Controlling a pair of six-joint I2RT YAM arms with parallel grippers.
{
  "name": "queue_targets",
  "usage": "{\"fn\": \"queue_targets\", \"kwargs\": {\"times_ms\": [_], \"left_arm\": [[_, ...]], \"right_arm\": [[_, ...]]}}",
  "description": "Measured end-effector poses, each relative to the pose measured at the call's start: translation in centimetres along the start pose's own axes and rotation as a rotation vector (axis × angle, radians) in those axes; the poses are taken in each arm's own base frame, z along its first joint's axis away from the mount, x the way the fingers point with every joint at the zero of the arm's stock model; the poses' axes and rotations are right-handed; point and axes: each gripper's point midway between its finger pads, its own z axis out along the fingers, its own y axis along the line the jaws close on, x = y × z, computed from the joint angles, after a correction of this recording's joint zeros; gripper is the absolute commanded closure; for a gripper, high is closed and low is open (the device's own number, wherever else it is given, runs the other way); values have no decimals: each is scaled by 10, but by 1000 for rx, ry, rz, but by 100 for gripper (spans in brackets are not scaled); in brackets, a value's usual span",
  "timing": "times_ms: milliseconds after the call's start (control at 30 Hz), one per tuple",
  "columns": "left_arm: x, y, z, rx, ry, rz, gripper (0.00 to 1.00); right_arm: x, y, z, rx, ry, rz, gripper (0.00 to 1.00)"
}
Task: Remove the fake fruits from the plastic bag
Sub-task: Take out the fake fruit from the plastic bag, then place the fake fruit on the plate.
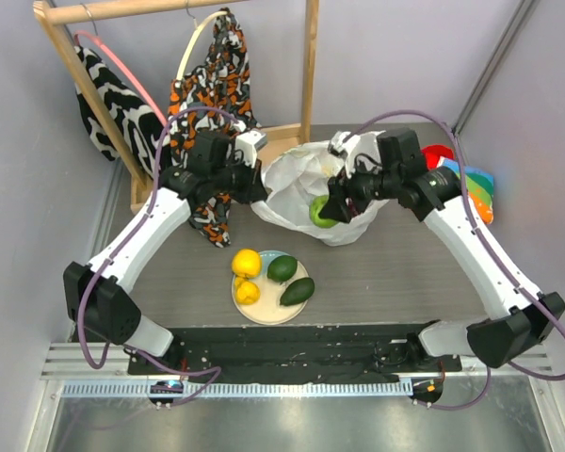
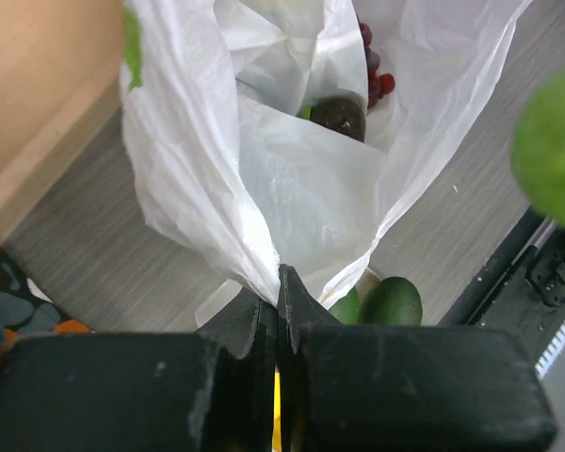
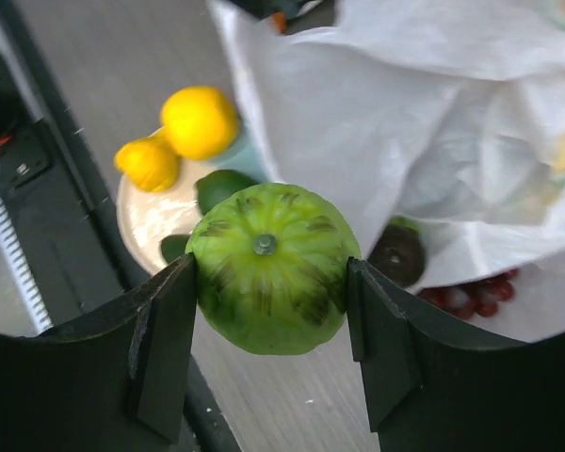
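The white plastic bag (image 1: 297,184) lies at the back middle of the table. My left gripper (image 1: 255,188) is shut on its left edge, and in the left wrist view the film is pinched between the closed fingertips (image 2: 292,292). Inside the bag (image 2: 292,169) lie a dark oval fruit (image 2: 339,115) and purple grapes (image 2: 375,71). My right gripper (image 3: 271,282) holds a light green striped round fruit (image 3: 268,264) above the table, at the bag's open mouth. On the plate (image 1: 271,313) sit two lemons (image 1: 246,262) and two dark green avocados (image 1: 282,268).
A wooden clothes rack (image 1: 308,66) with patterned garments (image 1: 207,94) stands at the back left, its base beside the bag. A red and rainbow-striped cloth (image 1: 473,179) lies at the back right. The plate is near the front edge, between the two arms.
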Motion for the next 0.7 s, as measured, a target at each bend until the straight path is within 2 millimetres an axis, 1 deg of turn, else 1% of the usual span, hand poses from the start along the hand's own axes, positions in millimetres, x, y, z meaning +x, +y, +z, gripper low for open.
{"fn": "queue_targets", "kwargs": {"times_ms": [67,200,267,367,500,633,700], "left_arm": [[-4,3,-1,-14,-9,18,100],[-7,12,-1,-46,-13,48,100],[-7,18,-1,-62,-11,63,100],[-6,26,-2,-85,-3,79,100],[-4,33,-5,-107,4,96,100],[2,39,-11,-124,6,95,100],[4,40,-16,-130,6,94,100]], "right_arm": [[10,19,5,-84,10,-20,61],[35,70,32,-281,83,-107,61],[55,101,47,-394,135,-169,61],[81,133,65,-511,203,-229,62],[103,160,91,-603,255,-304,61],[121,175,115,-642,286,-366,60],[128,179,123,-653,300,-383,60]]}}
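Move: The green fruit is already pinched in my right hand. The plate it goes to is about 10 cm back, 14 cm left and 24 cm below; on it lie a near avocado 12 cm back and 7 left, a far avocado 5 back and 11 left, and a pear-shaped yellow fruit 12 back and 21 left. The bag's body spreads below, some 15 cm ahead. From my left hand, the plate is 15 cm back, 3 right, 20 down. Keeping my grip on the green fruit, I swing my right hand from above the bag down, back and left, about 15 cm each way, to the near part of the plate, turning the hand some 45 degrees counter-clockwise and slowing at the end. My left hand keeps its pinch on the bag's rim, easing about 4 cm left with a slight tilt. ##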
